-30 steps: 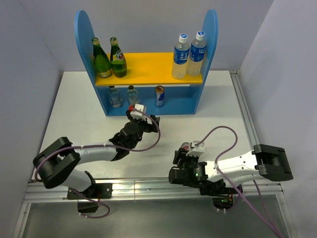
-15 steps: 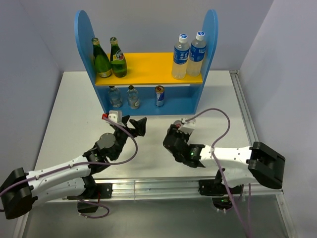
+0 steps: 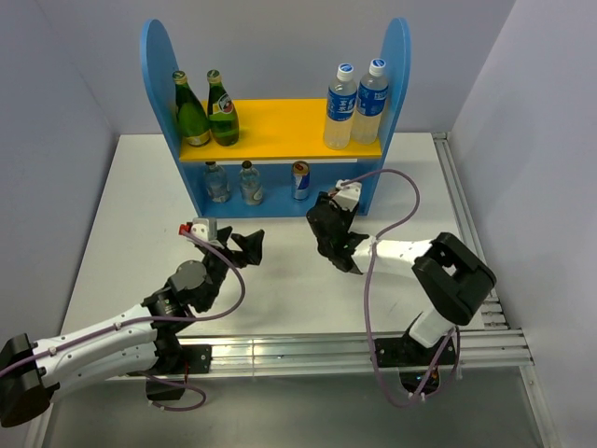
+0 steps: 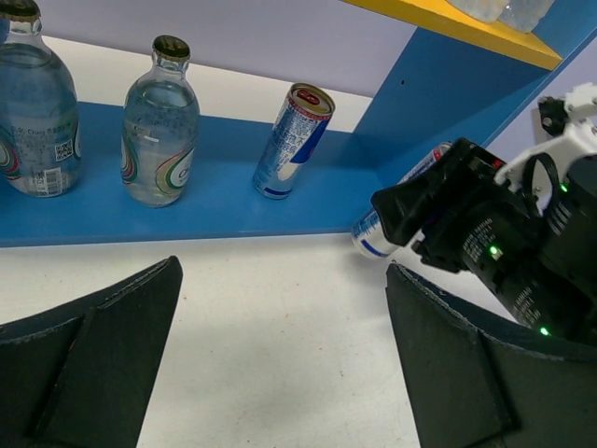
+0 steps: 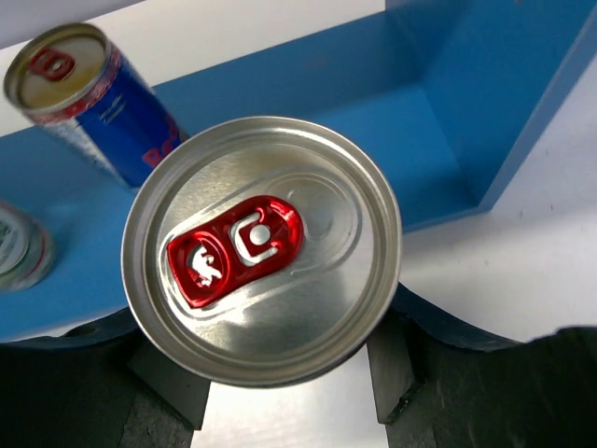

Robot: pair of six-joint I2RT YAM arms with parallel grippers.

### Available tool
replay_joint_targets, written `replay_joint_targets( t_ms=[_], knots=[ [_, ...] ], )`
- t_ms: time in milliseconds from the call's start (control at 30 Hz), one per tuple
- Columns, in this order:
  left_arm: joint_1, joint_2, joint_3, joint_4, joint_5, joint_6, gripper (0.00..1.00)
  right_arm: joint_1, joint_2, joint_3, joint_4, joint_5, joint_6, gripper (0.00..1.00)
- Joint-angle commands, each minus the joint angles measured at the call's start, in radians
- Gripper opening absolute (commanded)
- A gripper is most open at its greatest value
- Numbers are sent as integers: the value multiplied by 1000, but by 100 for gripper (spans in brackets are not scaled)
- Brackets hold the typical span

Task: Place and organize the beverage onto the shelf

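Note:
The blue shelf (image 3: 157, 75) stands at the back. Two dark green bottles (image 3: 191, 112) stand on the left of its yellow board (image 3: 280, 126). On the lower level stand two short clear bottles (image 3: 215, 182) and one can (image 3: 300, 180); these also show in the left wrist view, the bottles (image 4: 159, 135) and the can (image 4: 294, 140). My right gripper (image 3: 331, 233) is shut on the second can (image 5: 261, 247) and holds it just in front of the lower level, right of the standing can (image 5: 89, 98). My left gripper (image 3: 250, 245) is open and empty over the table.
Two taller clear bottles with blue caps (image 3: 340, 107) stand on the right of the yellow board. The shelf's right side panel (image 3: 396, 84) is close beside the held can. A metal rail (image 3: 457, 215) runs along the table's right edge.
My right arm has swung from the front of the table up to the shelf's lower level with the can. My left arm has drawn back from the shelf, to the left.

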Motion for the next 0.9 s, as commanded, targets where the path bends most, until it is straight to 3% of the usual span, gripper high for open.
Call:
replay_joint_targets(
  t_ms=[0,433,867],
  knots=[
    [-5,-17,-12,14,-13,-7,97,-25,31,93,139,13,-71,0],
    [-7,-16,-25,25,-11,-8,97,-74,246,315,116,8,-151,0],
    [-7,-60,-36,9,-20,-4,96,-112,350,507,-83,-6,-158,0]
  ],
)
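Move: Right of the standing can on the lower shelf is the empty spot for the can already held in the right hand: about 8 cm ahead of that hand, 2 cm left and 2 cm lower. The standing can is about 9 cm ahead and 9 cm left, the nearer clear bottle about 9 cm ahead and 22 cm left, the shelf's right side panel some 8 cm ahead and 9 cm right. From the left hand the spot is roughly 21 cm ahead, 21 cm right and 12 cm below. Reaching forward about 8 cm, quickly at first and then easing off, the right hand carries its can in under the upper board to the place beside the standing can. It drifts some 2 cm left early on and sinks about 1 cm late, keeping its grip, while the hand rolls about 7 degrees, left side down. By the end the arm is pushing against the right part of the shelf. ##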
